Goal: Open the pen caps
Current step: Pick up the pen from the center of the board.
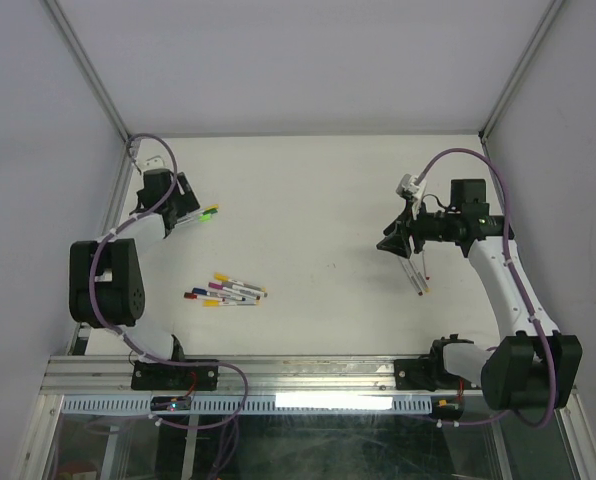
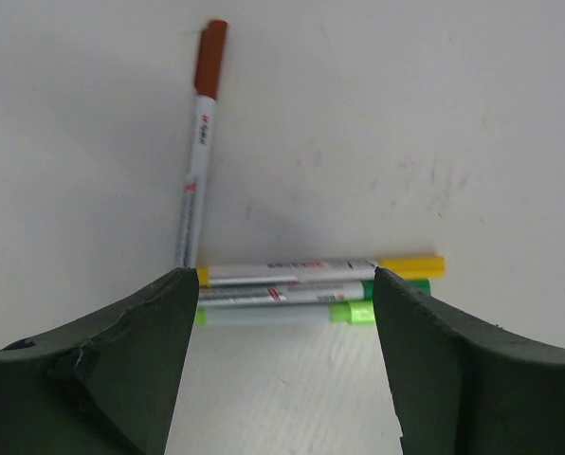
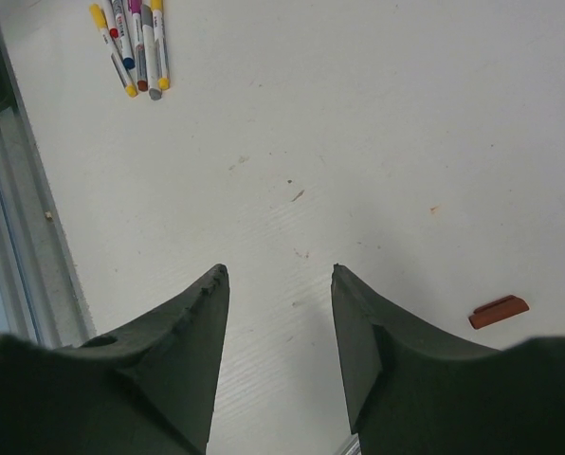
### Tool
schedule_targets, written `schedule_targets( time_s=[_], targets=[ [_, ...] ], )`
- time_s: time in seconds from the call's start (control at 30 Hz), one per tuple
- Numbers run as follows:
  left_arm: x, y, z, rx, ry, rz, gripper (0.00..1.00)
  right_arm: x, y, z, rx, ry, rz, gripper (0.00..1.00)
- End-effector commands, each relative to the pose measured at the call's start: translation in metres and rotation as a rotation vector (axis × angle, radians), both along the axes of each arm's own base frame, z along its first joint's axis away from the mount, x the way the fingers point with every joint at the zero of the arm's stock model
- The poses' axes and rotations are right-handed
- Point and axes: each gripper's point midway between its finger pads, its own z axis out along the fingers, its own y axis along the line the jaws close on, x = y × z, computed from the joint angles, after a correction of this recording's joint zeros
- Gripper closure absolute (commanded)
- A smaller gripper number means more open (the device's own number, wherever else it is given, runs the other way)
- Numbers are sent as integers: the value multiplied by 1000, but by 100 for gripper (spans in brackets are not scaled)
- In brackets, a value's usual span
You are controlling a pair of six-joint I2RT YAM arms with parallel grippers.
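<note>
In the left wrist view three pens lie side by side just past my fingertips: a yellow-capped one (image 2: 311, 269), a green one (image 2: 292, 294) and a light green one (image 2: 273, 314). A fourth pen (image 2: 195, 161) with a brown cap (image 2: 210, 57) points away from them. My left gripper (image 2: 284, 277) (image 1: 188, 205) is open, with nothing between its fingers. My right gripper (image 3: 280, 270) (image 1: 394, 243) hangs open over bare table. A loose maroon cap (image 3: 499, 311) lies to its right. Several more pens (image 1: 228, 291) (image 3: 136, 47) lie in a cluster at centre left.
Three thin pens (image 1: 418, 278) lie just below the right gripper in the top view. A metal rail (image 1: 308, 372) runs along the near edge of the white table (image 1: 308, 200). White enclosure walls close in the back and both sides.
</note>
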Motion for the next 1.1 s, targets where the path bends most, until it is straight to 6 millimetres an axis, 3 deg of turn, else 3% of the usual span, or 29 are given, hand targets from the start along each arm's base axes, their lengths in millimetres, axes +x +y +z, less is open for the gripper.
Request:
schedule_targets(
  time_s=[0.0,0.23,0.37,0.67,0.93,1.07],
  targets=[
    [35,39,27,14,-56,142,28,1,3,5,12,-28,22,50],
    [43,63,14,111,23,180,35,1,5,2,24,0,31,50],
    [50,66,-4,105,97,154,42,1,5,2,30,6,32,50],
    [50,67,-29,50,152,121,47,1,6,0,34,17,33,50],
    [44,67,-43,44,191,124,66,1,6,0,30,14,30,50],
    [39,69,-45,45,200,134,81,1,5,0,31,14,28,50]
  ],
)
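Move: About 5 cm ahead of the left hand, 6 cm to its left and 6 cm below lies the middle of the red-capped pen, its cap pointing away from the base. The yellow-capped pen lies almost beneath this hand, some 3 cm ahead and 2 cm right; the light-green pen is about 1 cm ahead and 1 cm right, both 6 cm down. From the right hand the red-capped pen is roughly 53 cm left, 21 cm ahead and 18 cm below. Swinging left and forward off the bunch of pens, the left hand goes about 5 cm each way, then sinks some 6 cm over the red-capped pen while easing back a little. The fingers tip down about 15 degrees and narrow from well open to nearly shut, one on each side of the barrel on its uncapped half, where the hand stays as they close. ##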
